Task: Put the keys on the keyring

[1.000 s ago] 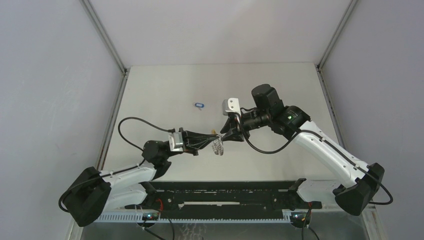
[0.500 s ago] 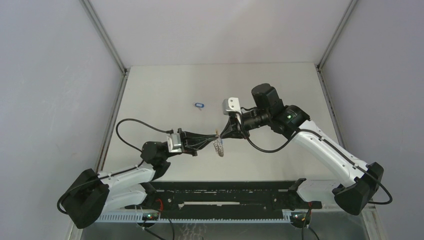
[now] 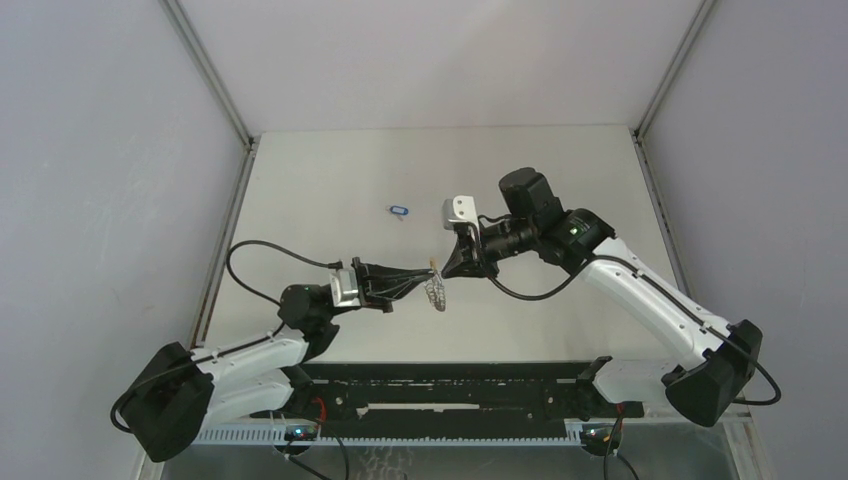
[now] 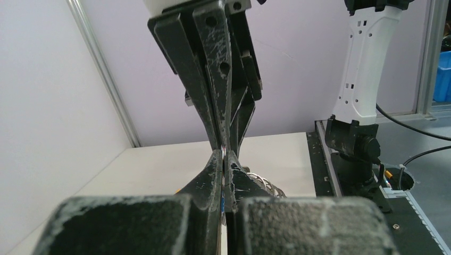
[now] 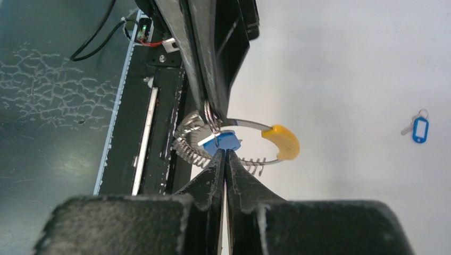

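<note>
The keyring [image 3: 435, 293] hangs above the table between both arms. In the right wrist view it is a silvery loop [image 5: 250, 124] with a coiled stretch and a yellow arc [image 5: 282, 141]. My left gripper [image 3: 426, 276] is shut on its wire; the left fingers [image 5: 198, 58] reach in to it from the side. One key's blue tag [image 5: 223, 142] hangs at that spot. My right gripper [image 5: 226, 153] is shut, its tips against the tag's lower edge. A second key [image 3: 400, 211], also with a blue tag [image 5: 419, 129], lies apart on the white table.
The black rail with the arm bases [image 3: 450, 385] runs along the near edge, beside the keyring in the right wrist view [image 5: 159, 106]. Grey walls with metal posts [image 3: 205, 70] close in the table on three sides.
My right gripper's jaws have closed at the blue tag. Both arms and the keyring have stayed about where they were.
</note>
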Available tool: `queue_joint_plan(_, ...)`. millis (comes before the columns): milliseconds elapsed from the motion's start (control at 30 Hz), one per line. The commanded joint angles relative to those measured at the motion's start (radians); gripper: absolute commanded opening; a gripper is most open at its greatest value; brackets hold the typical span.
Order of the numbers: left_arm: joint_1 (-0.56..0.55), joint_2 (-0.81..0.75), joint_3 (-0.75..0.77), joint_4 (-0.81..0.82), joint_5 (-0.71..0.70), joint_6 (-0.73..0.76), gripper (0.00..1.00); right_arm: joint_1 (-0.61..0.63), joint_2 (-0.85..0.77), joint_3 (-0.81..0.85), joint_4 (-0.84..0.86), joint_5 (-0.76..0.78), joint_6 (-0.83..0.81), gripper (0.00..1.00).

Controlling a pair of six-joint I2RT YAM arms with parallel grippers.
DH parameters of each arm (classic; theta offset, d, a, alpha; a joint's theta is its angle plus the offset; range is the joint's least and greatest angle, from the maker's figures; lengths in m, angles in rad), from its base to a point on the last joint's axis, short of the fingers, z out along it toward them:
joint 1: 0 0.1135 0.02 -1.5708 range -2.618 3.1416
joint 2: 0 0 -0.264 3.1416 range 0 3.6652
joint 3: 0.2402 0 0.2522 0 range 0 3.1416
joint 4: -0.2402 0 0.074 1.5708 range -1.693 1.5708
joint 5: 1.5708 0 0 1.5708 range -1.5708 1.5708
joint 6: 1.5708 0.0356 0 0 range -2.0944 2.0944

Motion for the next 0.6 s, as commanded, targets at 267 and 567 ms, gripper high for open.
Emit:
queue_joint_plan(267, 0.006, -0.013, -0.016, 0.075, -0.008, -0.002, 0.0, 0.03, -0.003, 0.007, -0.02, 0.089, -0.03, 0.0)
queue_joint_plan(567, 0.005, 0.0, -0.02, 0.075, -0.012, -0.004, 0.0, 0.03, -0.105, -0.027, 0.074, 0.059, -0.012, 0.25)
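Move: The right hand, fingers shut, is at the small metal ring pinched in the left fingertips; the ring's middle lies about 1 cm to its left, level in height and depth. The blue-tagged key hangs roughly 3 cm below that ring, and the keyring's middle lies about 3 cm back, 2 cm left and 4 cm below the right hand. From the left hand the small ring is some 1 cm to the right, right at its tips. Down first by about 1.5 cm, the right hand draws its shut fingertips down beside the small ring, dipping them slightly; it then turns back up almost to its starting height and eases a little right as the fingers part to about a quarter open. The left hand stays nearly in place and keeps its pinch on the ring. ##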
